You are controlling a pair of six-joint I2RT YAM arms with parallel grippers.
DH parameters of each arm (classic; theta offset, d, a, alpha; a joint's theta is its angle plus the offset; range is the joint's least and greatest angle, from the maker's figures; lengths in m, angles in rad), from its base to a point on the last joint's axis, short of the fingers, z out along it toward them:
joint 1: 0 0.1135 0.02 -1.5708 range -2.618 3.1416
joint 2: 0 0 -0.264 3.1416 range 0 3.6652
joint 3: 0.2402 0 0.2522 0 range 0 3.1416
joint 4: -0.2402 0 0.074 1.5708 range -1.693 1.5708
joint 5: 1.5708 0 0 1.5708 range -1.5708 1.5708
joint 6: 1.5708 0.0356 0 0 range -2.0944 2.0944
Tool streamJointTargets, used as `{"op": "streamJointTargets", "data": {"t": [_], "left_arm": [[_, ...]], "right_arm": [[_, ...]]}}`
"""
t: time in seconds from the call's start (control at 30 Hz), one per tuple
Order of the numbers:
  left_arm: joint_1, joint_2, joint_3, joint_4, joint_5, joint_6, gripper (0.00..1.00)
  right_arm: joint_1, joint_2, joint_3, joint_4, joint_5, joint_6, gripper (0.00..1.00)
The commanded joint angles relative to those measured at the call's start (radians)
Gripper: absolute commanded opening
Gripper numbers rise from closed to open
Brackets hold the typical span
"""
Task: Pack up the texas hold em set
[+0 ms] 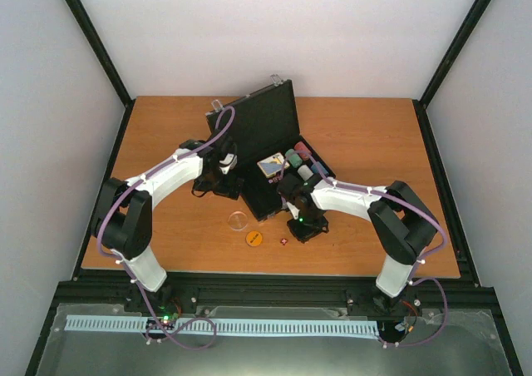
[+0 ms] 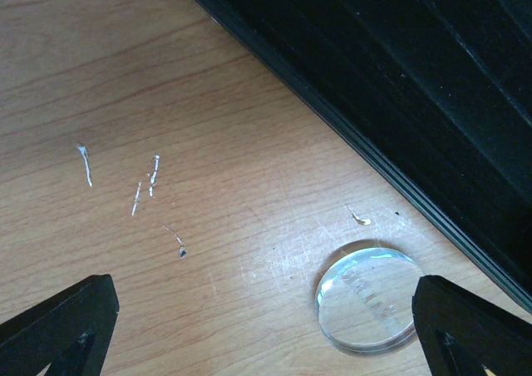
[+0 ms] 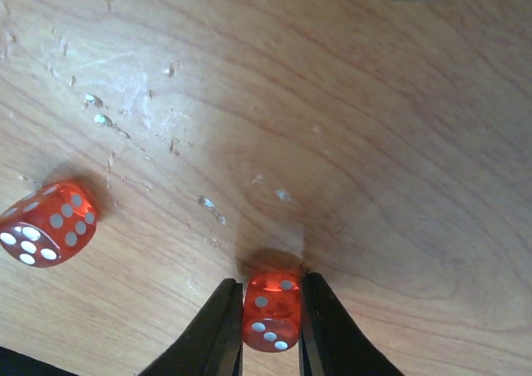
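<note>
The black briefcase (image 1: 258, 135) lies open mid-table, with the blue-white card box (image 1: 270, 166) and chip stacks (image 1: 298, 160) inside. My right gripper (image 3: 271, 283) is shut on a small red die (image 3: 271, 312) resting on the wood. A second red die (image 3: 46, 224) lies loose to its left, also seen from above as a red die (image 1: 284, 241). My left gripper (image 2: 264, 284) hangs wide open over the table beside the briefcase edge (image 2: 399, 85). The clear disc (image 2: 366, 297) lies just inside its right finger (image 2: 465, 326). The orange disc (image 1: 254, 239) lies near the clear disc (image 1: 238, 220).
The open lid (image 1: 266, 110) stands up at the back of the case. Both arms reach in from the near edge, the right gripper (image 1: 306, 228) in front of the case and the left gripper (image 1: 224, 186) at its left side. Bare scratched wood (image 2: 125, 176) surrounds them.
</note>
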Motion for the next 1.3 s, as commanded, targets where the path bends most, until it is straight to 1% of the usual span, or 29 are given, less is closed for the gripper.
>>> {"op": "streamJointTargets", "data": {"t": [0.0, 0.13, 0.3, 0.43, 0.57, 0.77, 0.9, 1.27], "left_arm": [[0.004, 0.0, 0.014, 0.006, 0.003, 0.002, 1.0], [0.004, -0.003, 0.016, 0.003, 0.003, 0.002, 1.0], [0.004, -0.004, 0.017, 0.007, 0.005, 0.002, 1.0], [0.004, -0.007, 0.019, 0.007, 0.007, 0.002, 1.0], [0.004, -0.014, 0.013, 0.007, 0.003, 0.002, 1.0], [0.004, -0.019, 0.007, 0.006, -0.002, 0.002, 1.0], [0.003, -0.015, 0.01, 0.004, -0.003, 0.003, 1.0], [0.004, 0.003, 0.011, 0.006, 0.0, 0.002, 1.0]], "right_arm": [[0.011, -0.012, 0.019, -0.033, 0.018, -0.002, 0.13], [0.009, -0.02, 0.106, -0.094, 0.053, -0.01, 0.11], [-0.018, 0.007, 0.271, -0.13, 0.154, -0.032, 0.09], [-0.076, 0.092, 0.397, -0.097, 0.177, -0.072, 0.08], [-0.125, 0.182, 0.494, -0.013, 0.219, -0.114, 0.08], [-0.181, 0.304, 0.599, 0.079, 0.219, -0.157, 0.08], [-0.198, 0.377, 0.683, 0.072, 0.202, -0.171, 0.08], [-0.208, 0.462, 0.758, 0.069, 0.141, -0.158, 0.08]]}}
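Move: The dice slot in the case, where earlier dice already lie, is about 21 cm ahead of my right hand and 8 cm to its left, some 1 cm higher. The card deck is just beyond it, 25 cm ahead and 9 cm left; the green chips are 27 cm ahead, 3 cm left. The case handle stands about 9 cm straight ahead, the last loose die 6 cm left and 1 cm nearer. From my left hand the slot is some 8 cm ahead, 16 cm right and 6 cm down. Keeping the red die pinched, I lift my right hand off the table and swing it quickly forward about 23 cm and 5 cm left over the handle side into the case, arching up to nearly 8 cm, then sinking by half and easing in. The wrist tilts some 25 degrees so the fingertips point more forward, ending just above the right end of the dice row. ##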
